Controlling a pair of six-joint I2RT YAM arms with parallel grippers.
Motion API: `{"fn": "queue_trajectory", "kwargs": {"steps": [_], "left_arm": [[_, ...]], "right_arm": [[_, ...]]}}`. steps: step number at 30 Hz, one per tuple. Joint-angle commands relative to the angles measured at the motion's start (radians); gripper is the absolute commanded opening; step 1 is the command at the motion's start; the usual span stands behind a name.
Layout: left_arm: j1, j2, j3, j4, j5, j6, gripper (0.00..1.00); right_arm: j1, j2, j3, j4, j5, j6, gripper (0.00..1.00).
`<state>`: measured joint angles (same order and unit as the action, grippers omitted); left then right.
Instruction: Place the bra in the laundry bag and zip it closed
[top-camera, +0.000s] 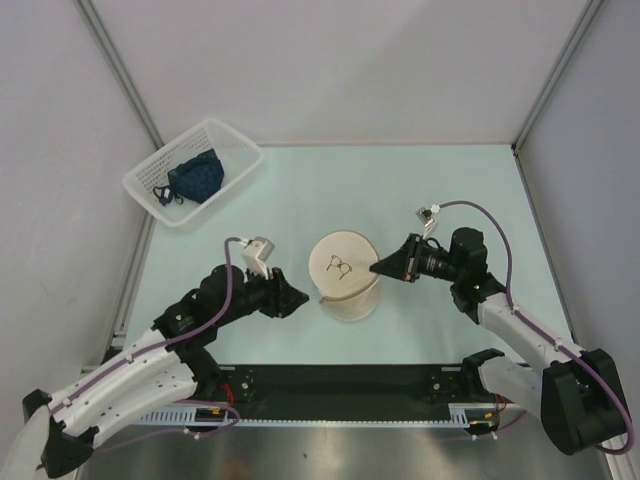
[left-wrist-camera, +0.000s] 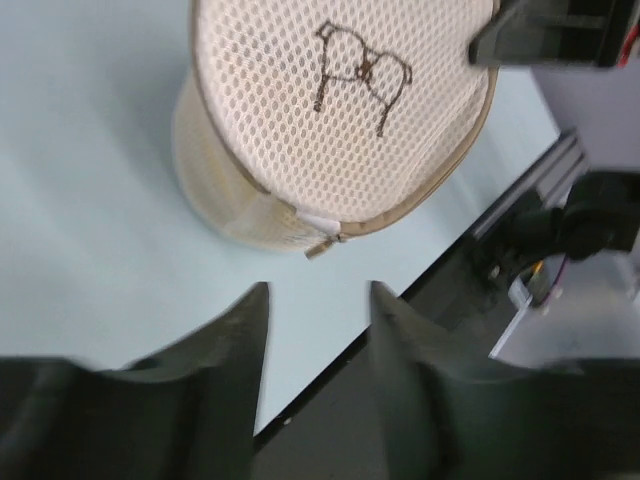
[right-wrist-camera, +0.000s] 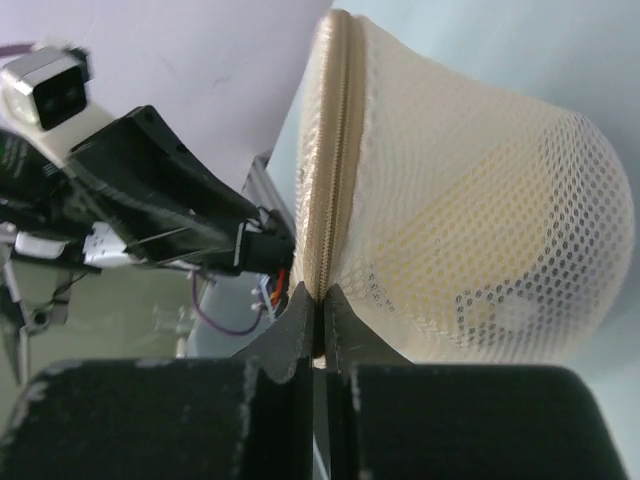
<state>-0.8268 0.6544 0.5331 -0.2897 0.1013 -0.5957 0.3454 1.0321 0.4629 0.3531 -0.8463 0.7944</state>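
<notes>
The laundry bag, a cream mesh drum with a dark bra drawing on its lid, stands mid-table, tipped a little. It takes up the upper middle of the left wrist view with its zip pull at the lid's near edge. My right gripper is shut on the bag's zip seam at its right rim. My left gripper is open and empty just left of the bag, its fingers apart. The bra shows only as a yellow shape through the mesh wall.
A white slatted basket at the back left holds a dark blue garment. The black base rail runs along the near table edge. Frame posts stand at both back corners.
</notes>
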Motion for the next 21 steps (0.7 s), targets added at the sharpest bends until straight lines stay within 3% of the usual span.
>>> {"fn": "queue_trajectory", "kwargs": {"steps": [1, 3, 9, 14, 21], "left_arm": [[0.029, -0.114, 0.037, -0.071, -0.081, -0.006, 0.61], [0.032, -0.137, 0.076, -0.081, -0.081, -0.007, 0.76], [0.049, -0.075, 0.163, -0.213, -0.15, -0.077, 1.0], [0.089, 0.043, 0.133, -0.23, -0.157, -0.164, 1.0], [0.143, 0.132, -0.001, 0.071, -0.016, -0.182, 0.99]], "right_arm": [[-0.029, 0.0, 0.013, -0.011, 0.018, -0.069, 0.0], [-0.029, 0.022, -0.001, 0.018, -0.002, -0.061, 0.0], [-0.029, 0.092, -0.027, 0.119, -0.066, -0.017, 0.0], [-0.036, 0.149, -0.035, 0.19, -0.12, 0.026, 0.0], [-0.042, 0.201, -0.033, 0.259, -0.189, 0.104, 0.0]]}}
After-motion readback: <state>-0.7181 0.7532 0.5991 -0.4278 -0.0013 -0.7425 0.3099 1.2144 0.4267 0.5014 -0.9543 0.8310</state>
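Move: The zip's free near-left end lies about 4 cm right of the left hand, level with it in reach and some 4 cm lower; the laundry bag's middle is roughly 9 cm right, 6 cm ahead and 5 cm below. The right hand still pinches the zip's other end; from it the free end lies about 11 cm left, 6 cm back and 6 cm down. The left opens wide, rises leftwards 5 cm, then sinks 7, moving forward; right lowers its still-pinched zip end. ##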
